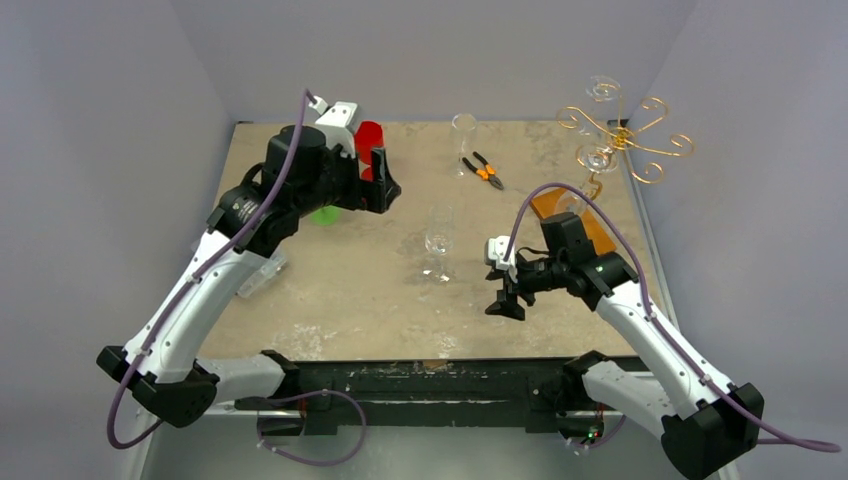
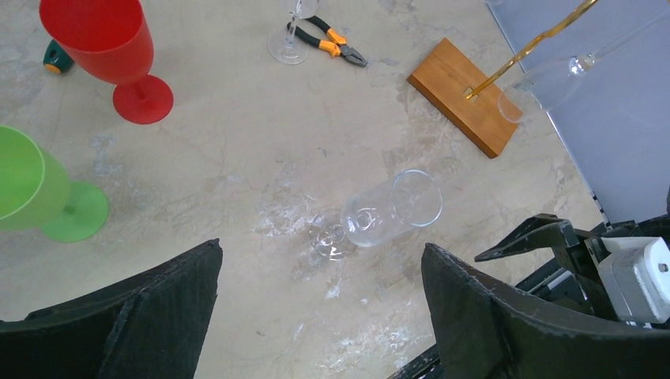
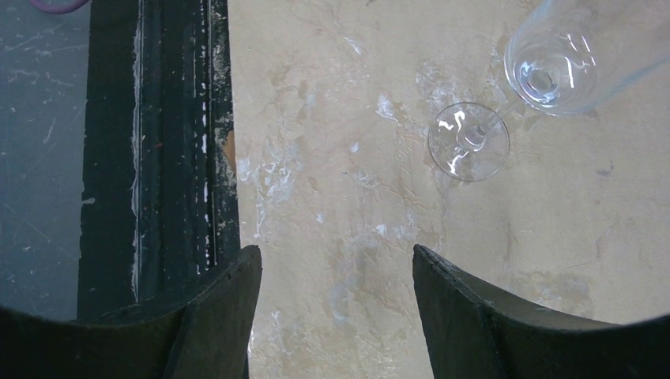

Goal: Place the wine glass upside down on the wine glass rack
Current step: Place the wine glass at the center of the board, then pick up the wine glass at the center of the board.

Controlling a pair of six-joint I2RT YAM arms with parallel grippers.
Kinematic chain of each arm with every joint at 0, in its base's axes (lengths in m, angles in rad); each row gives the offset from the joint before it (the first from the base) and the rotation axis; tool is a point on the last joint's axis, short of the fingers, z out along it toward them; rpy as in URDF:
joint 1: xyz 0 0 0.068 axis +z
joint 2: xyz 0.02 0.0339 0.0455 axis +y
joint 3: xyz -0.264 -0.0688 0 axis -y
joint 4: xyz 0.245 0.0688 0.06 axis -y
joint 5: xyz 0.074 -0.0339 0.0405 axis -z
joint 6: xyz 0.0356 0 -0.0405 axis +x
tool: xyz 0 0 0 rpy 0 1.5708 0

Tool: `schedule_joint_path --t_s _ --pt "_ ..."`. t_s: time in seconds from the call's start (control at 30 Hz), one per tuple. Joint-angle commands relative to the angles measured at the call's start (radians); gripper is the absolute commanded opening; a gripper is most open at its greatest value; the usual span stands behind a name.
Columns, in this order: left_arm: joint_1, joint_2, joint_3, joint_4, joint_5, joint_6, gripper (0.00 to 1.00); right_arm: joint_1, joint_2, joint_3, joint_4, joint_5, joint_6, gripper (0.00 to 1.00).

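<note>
A clear wine glass (image 1: 438,245) stands upright mid-table; it also shows in the left wrist view (image 2: 391,209) and in the right wrist view (image 3: 545,71). The wine glass rack (image 1: 625,135), gold wire on a wooden base (image 2: 466,95), stands at the back right, with two clear glasses hanging from its arms. My right gripper (image 1: 508,303) hangs low, just right of the glass and apart from it, open and empty (image 3: 336,264). My left gripper (image 1: 385,185) is raised at the back left, open and empty (image 2: 321,246).
A red goblet (image 2: 111,47) and a green goblet (image 2: 39,189) stand at the back left. Another clear glass (image 1: 463,135) and orange-handled pliers (image 1: 485,170) sit at the back middle. The table's dark front edge (image 3: 174,118) runs close in front of my right gripper.
</note>
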Motion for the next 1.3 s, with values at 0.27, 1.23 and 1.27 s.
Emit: schedule_joint_path --t_s 0.27,1.23,1.27 --pt "-0.070 0.124 0.172 -0.044 -0.073 0.027 0.92 -0.006 0.006 -0.007 0.019 0.015 -0.011 0.68" --pt "-0.152 0.540 0.542 -0.368 0.036 0.105 0.48 -0.007 0.010 -0.014 0.017 0.019 -0.014 0.68" --pt "-0.155 0.551 0.552 -0.379 0.037 0.109 0.47 -0.006 0.011 -0.014 0.018 0.021 -0.014 0.68"
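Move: Off to the left hand's right stands the clear wine glass, upright on the board, about 12 cm right, 3 cm back and some 27 cm below. The red goblet is roughly 25 cm ahead and 2 cm to the left of the left hand, the green goblet 15 cm ahead and 14 cm left, both about 30 cm below it. From the right hand the wine glass is about 10 cm ahead, 11 cm left and 9 cm lower. Sweeping right and at first forward, the empty left hand comes across high above the board towards the wine glass, then draws part of the way back and sinks, about 8.5 cm right and 6 cm down overall. The wrist tips down some 15 degrees, its left side rising as much with a slight clockwise turn, while the fingers close to about half open, touching nothing. ##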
